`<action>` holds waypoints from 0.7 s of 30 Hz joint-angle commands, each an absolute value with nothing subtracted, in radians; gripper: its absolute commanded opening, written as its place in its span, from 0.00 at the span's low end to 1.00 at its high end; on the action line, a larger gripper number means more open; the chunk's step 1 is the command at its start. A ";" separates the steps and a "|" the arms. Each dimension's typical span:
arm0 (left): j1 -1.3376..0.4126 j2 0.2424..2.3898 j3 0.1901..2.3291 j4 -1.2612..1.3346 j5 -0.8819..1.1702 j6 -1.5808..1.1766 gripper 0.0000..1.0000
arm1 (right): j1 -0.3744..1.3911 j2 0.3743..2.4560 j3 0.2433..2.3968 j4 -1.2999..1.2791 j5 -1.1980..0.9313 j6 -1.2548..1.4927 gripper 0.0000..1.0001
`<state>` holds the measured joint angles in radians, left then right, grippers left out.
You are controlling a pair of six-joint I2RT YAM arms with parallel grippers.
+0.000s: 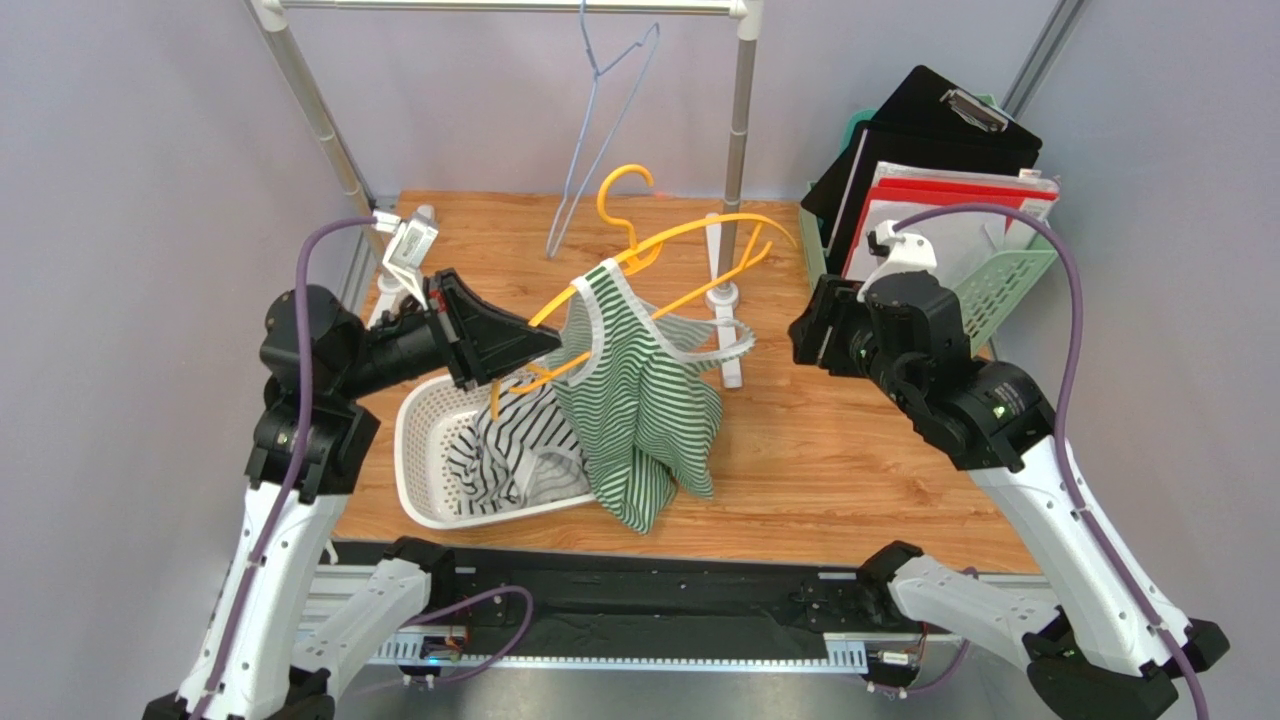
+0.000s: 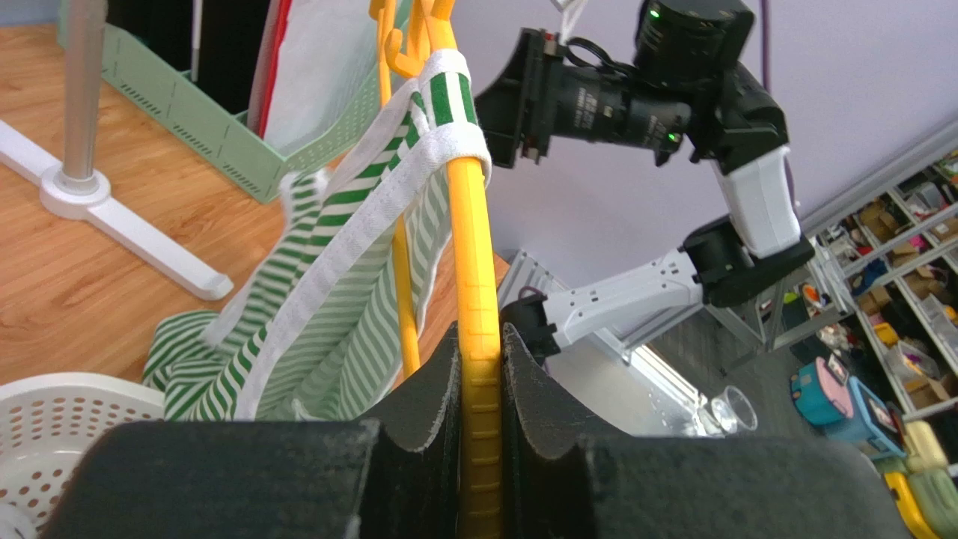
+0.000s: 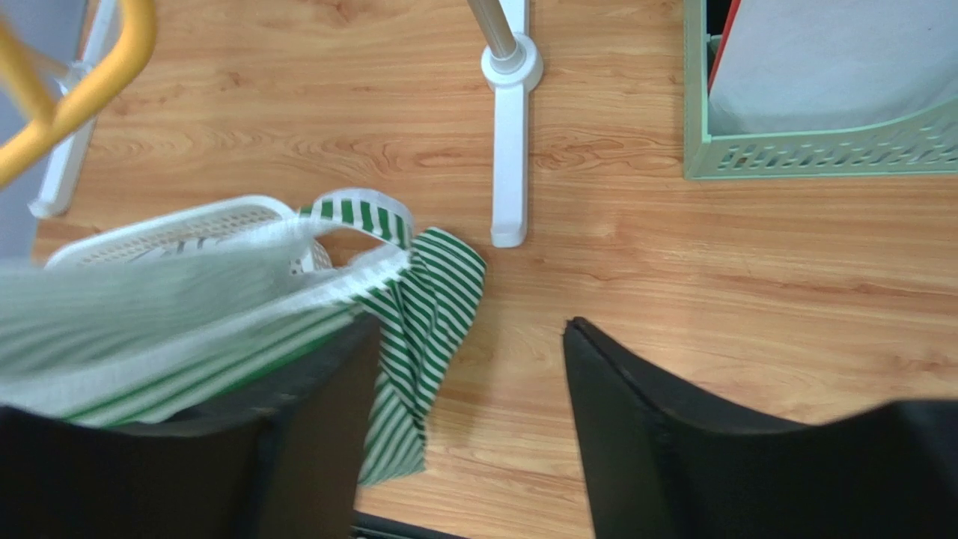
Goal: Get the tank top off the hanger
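An orange hanger (image 1: 694,228) is tilted over the table's middle, with my left gripper (image 1: 526,348) shut on its upper bar. In the left wrist view the pads (image 2: 433,393) clamp that yellow-orange bar (image 2: 472,247). The green-and-white striped tank top (image 1: 646,398) hangs from the hanger by one white-edged strap (image 2: 455,146), and its body droops to the table. My right gripper (image 1: 796,333) hovers to the right of it, open. Between its fingers (image 3: 467,371) part of the tank top and bare wood show, while blurred fabric (image 3: 169,326) lies over the outside of the left finger (image 3: 315,438).
A white basket (image 1: 413,450) holding a black-and-white striped garment (image 1: 504,450) sits below the left gripper. A clothes rack's pole (image 1: 739,135) and white foot (image 3: 508,168) stand behind the tank top, with a blue wire hanger (image 1: 601,105) on the rail. A green file tray (image 1: 1007,293) is back right.
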<state>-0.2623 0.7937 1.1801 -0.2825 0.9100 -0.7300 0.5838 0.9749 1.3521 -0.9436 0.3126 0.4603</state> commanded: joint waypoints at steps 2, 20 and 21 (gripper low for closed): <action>-0.270 0.857 1.215 -0.178 0.873 -0.738 0.00 | 0.581 0.925 1.376 -0.980 0.194 0.384 0.74; -0.302 0.828 1.161 -0.206 0.773 -0.678 0.00 | 0.732 1.018 1.381 -0.344 -0.106 1.035 0.80; -0.304 0.825 1.158 -0.207 0.767 -0.673 0.00 | 0.747 1.032 1.405 -0.347 -0.085 1.032 0.79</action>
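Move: The strap of the tank top still looped on the hanger is about 24 cm to the right hand's left, roughly 14 cm above it and about level with it forward. The hanger's empty right end is some 4 cm ahead, 2 cm left and 10 cm up; the freed strap hangs about 9 cm left, level forward, 2 cm below. From the left hand, already gripping the hanger's left end, the looped strap is about 8 cm right, 6 cm ahead and 4 cm up. The left fingers keep their pinch on the hanger's left end, carrying it some 3 cm forward and slightly down before easing. The right hand, touching nothing, opens wider and draws back about 4 cm, then sweeps roughly 13 cm left and 12 cm up towards the looped strap, rolling its left side up some 40 degrees while swinging counter-clockwise. ##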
